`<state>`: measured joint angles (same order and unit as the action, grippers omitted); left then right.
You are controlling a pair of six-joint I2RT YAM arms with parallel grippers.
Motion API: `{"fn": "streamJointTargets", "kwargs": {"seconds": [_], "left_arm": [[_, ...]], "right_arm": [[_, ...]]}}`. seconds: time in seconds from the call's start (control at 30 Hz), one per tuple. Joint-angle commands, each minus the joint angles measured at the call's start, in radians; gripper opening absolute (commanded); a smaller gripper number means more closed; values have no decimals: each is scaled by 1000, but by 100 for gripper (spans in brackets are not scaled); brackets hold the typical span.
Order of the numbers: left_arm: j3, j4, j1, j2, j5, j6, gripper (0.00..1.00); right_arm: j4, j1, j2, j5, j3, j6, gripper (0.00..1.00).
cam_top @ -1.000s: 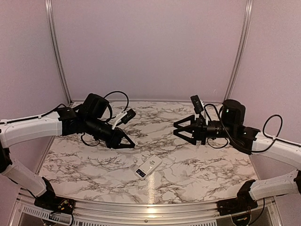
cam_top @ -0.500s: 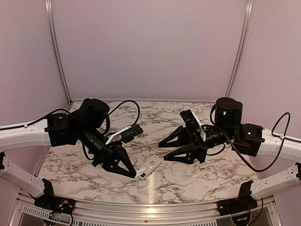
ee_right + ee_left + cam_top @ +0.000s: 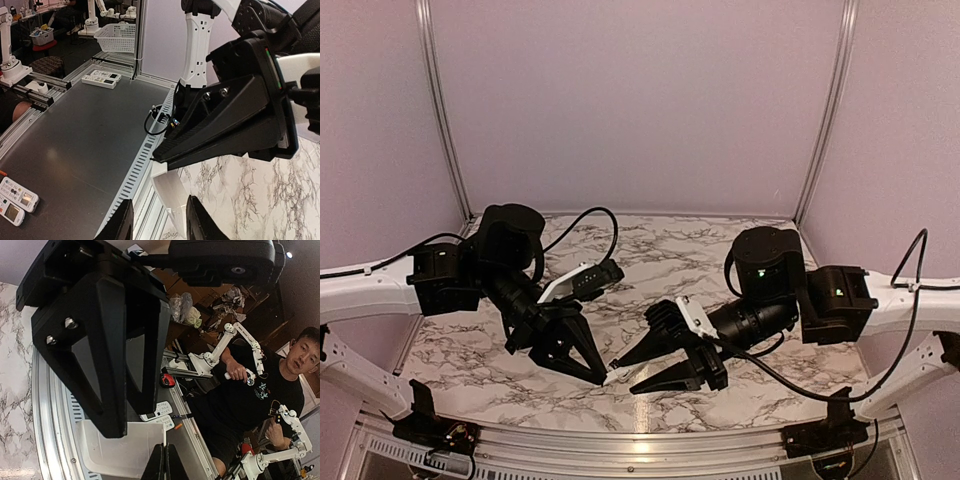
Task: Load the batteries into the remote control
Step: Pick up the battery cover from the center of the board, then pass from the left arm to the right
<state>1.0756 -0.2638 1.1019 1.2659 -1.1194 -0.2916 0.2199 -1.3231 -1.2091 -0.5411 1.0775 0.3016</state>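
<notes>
The remote control [image 3: 611, 377] shows in the top view only as a small white end between the two grippers. My left gripper [image 3: 603, 378] is shut, its tips pinching a thin white edge of the remote [image 3: 115, 450], which fills the lower left wrist view in front of the closed gripper [image 3: 164, 460]. In the right wrist view the remote [image 3: 172, 192] hangs tilted from the left gripper's black tip. My right gripper [image 3: 161, 220] is open, one finger on each side of the remote without touching it; from above this gripper [image 3: 626, 376] points left. The batteries are out of view.
The marble table [image 3: 720, 250] has an aluminium rail [image 3: 640, 440] along its near edge and purple walls behind. Beyond the table, other remotes [image 3: 15, 200] lie on a dark bench, with a white basket [image 3: 117, 37] further off and a person [image 3: 280, 385] seated nearby.
Both arms have come up and inward to the remote, which lay flat near the table's front. The left gripper's tips took hold of its near end. The right gripper's fingers narrowed.
</notes>
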Motion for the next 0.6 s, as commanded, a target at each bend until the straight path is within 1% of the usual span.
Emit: {"fn": "streamJointTargets", "kwargs": {"seconds": [0.0,0.1,0.23,0.33,0.5,0.53,0.57], "left_arm": [[-18,85,23,-20,-29,-45,0],[-20,101,27,-23,-35,-57,0],[-17,103,27,-18,-27,-57,0],[-17,99,27,-7,-26,-52,0],[-11,73,25,-14,0,-25,0],[-6,54,22,-21,35,-7,7],[2,30,19,-28,62,14,21]], "right_arm": [[54,-15,-16,56,47,37,34],[64,-20,-24,65,55,43,32],[87,-64,-40,116,73,65,26],[106,-77,-60,125,94,71,18],[105,-79,-63,124,99,58,0],[104,-79,-62,129,99,54,0],[103,-79,-60,134,98,50,0]]}}
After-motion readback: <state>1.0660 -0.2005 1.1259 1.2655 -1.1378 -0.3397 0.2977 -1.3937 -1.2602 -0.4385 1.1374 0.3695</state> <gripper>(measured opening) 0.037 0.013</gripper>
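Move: The left hand still holds the white battery cover by its edge, with the cover's middle about 2 cm to that hand's right. From the half-open right hand the cover is roughly 2 cm to the left, level with the tips and neither ahead nor back, with the left fingertips some 4 cm to the left, also straight across. The remote lies on the table about 19 cm ahead of the right hand, 2 cm to its right and 30 cm below. The right hand, its fingers around the free side of the battery cover, eases about 1 cm left towards the left fingertips while sinking and drawing back by about as much, and shuts from roughly a third open to pinch the cover, with a wrist turn of only some 5 degrees. The left hand keeps the cover between its tips facing the right hand, drifting about 1 cm back, and its fingers only begin to slacken at the very end. ##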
